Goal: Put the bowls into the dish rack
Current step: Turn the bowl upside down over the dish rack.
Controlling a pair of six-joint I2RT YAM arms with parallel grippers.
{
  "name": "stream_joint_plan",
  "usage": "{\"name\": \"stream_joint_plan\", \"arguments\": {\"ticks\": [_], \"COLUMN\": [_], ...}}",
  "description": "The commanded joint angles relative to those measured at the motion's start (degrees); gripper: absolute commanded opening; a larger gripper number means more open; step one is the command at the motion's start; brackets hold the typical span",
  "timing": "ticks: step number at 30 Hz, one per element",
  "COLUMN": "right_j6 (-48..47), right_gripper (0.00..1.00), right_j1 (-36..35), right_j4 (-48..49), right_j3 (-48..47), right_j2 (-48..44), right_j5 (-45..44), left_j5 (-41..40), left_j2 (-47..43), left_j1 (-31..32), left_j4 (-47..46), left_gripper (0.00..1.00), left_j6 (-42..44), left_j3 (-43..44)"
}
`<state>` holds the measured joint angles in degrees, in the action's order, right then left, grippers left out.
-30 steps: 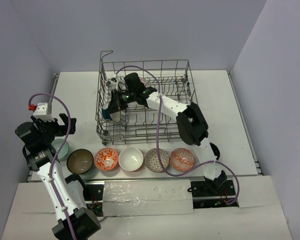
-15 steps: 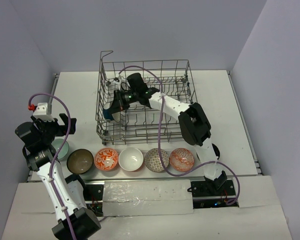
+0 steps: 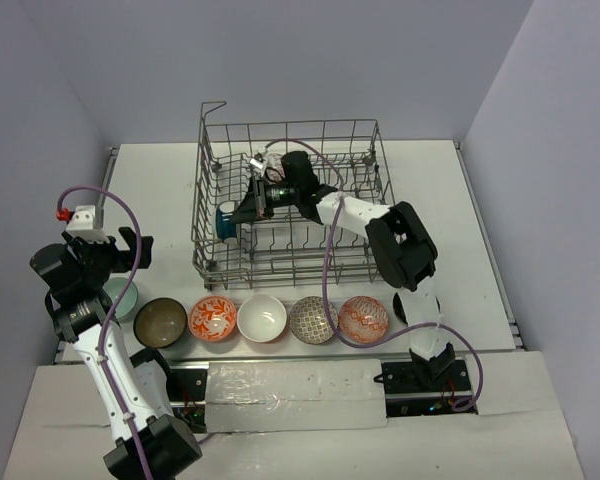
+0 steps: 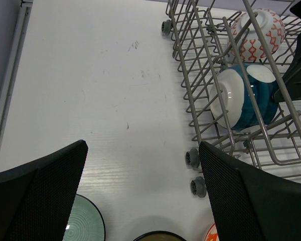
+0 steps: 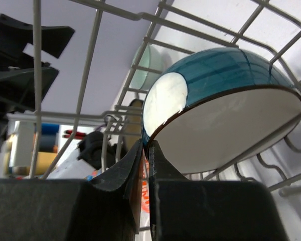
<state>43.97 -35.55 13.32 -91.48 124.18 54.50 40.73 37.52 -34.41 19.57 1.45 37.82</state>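
Note:
The dish rack (image 3: 290, 127) stands at the back of the table. My right gripper (image 3: 240, 211) reaches into its left side, shut on the rim of a teal bowl (image 3: 226, 222) that stands on edge among the tines. In the right wrist view the fingertips (image 5: 146, 146) pinch that brown-edged rim of the teal bowl (image 5: 215, 75). Another bowl with a red pattern (image 4: 256, 32) lies further back in the rack. My left gripper (image 3: 102, 250) hangs open above a pale green bowl (image 3: 123, 298). Brown (image 3: 160, 321), orange-patterned (image 3: 213, 318), white (image 3: 262, 318), grey-patterned (image 3: 313, 320) and red-patterned (image 3: 364, 318) bowls line the front.
A black bowl (image 3: 429, 299) shows partly behind the right arm's lower link. The rack's small grey wheels (image 4: 192, 158) rest on the white table near my left gripper. Grey walls close in on both sides of the table.
My right wrist has swung right and back inside the rack, and the teal bowl has turned further onto its edge between the tines. The left arm has not moved.

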Motion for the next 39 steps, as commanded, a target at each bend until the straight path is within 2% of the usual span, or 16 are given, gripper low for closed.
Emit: {"name": "stream_joint_plan", "arguments": {"ticks": [1, 10, 16, 20, 24, 26, 29, 39], "right_j6": [7.70, 9.56, 6.40, 1.75, -1.69, -2.83, -5.02, -8.37], "right_gripper": [0.00, 0.00, 0.01, 0.10, 0.11, 0.20, 0.26, 0.34], "right_j1": [2.59, 3.82, 5.75, 7.24, 7.78, 7.78, 7.95, 8.30], "right_j4": [6.71, 10.06, 5.94, 0.05, -5.49, -6.81, -9.89, -13.58], "right_j3": [3.85, 6.93, 7.55, 5.70, 3.50, 3.50, 2.36, 0.25], "right_j2": [-2.36, -2.80, -3.86, -3.77, -3.33, -3.51, -3.15, -3.59], "right_j5": [2.10, 3.24, 3.33, 3.77, 3.77, 3.42, 3.07, 1.31], "left_j5": [1.54, 1.46, 1.55, 1.63, 1.55, 1.63, 1.63, 1.81], "left_j2": [0.36, 0.54, 0.45, 0.54, 0.54, 0.54, 0.54, 0.45], "left_j1": [-0.30, -0.30, -0.39, -0.39, -0.39, -0.48, -0.48, -0.48], "left_j4": [-1.03, -1.03, -1.03, -1.12, -1.03, -1.03, -1.03, -1.03], "left_gripper": [0.99, 0.99, 0.99, 0.99, 0.99, 0.99, 0.99, 0.99], "left_j6": [0.92, 0.83, 0.92, 0.74, 0.74, 0.74, 0.74, 0.83], "left_j3": [-0.29, -0.21, -0.29, -0.21, -0.29, -0.29, -0.29, -0.29]}}
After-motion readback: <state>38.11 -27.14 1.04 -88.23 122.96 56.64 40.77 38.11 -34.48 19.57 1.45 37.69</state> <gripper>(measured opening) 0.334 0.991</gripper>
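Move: Over the left column of the dish rack, the right hand, fingers pointing left, still holds the teal bowl by its rim. The spot it is being taken to lies about 3 cm left of the hand, 1 cm ahead and 7 cm below. The red-patterned bowl stands some 14 cm ahead and 9 cm right, about 7 cm down; the rack's left wall is roughly 10 cm left, level fore and aft, 5 cm below. From the left hand, that spot is about 28 cm right, 10 cm ahead and 12 cm below. Drawing the pinched rim of the teal bowl some 4 cm to the right, the right hand sinks slightly at the end of the pull, with only a few degrees of wrist tilt. Its fingers then part, let go of the rim and back off another 3 cm or so to the right while dipping and easing forward, clear of the bowl. ##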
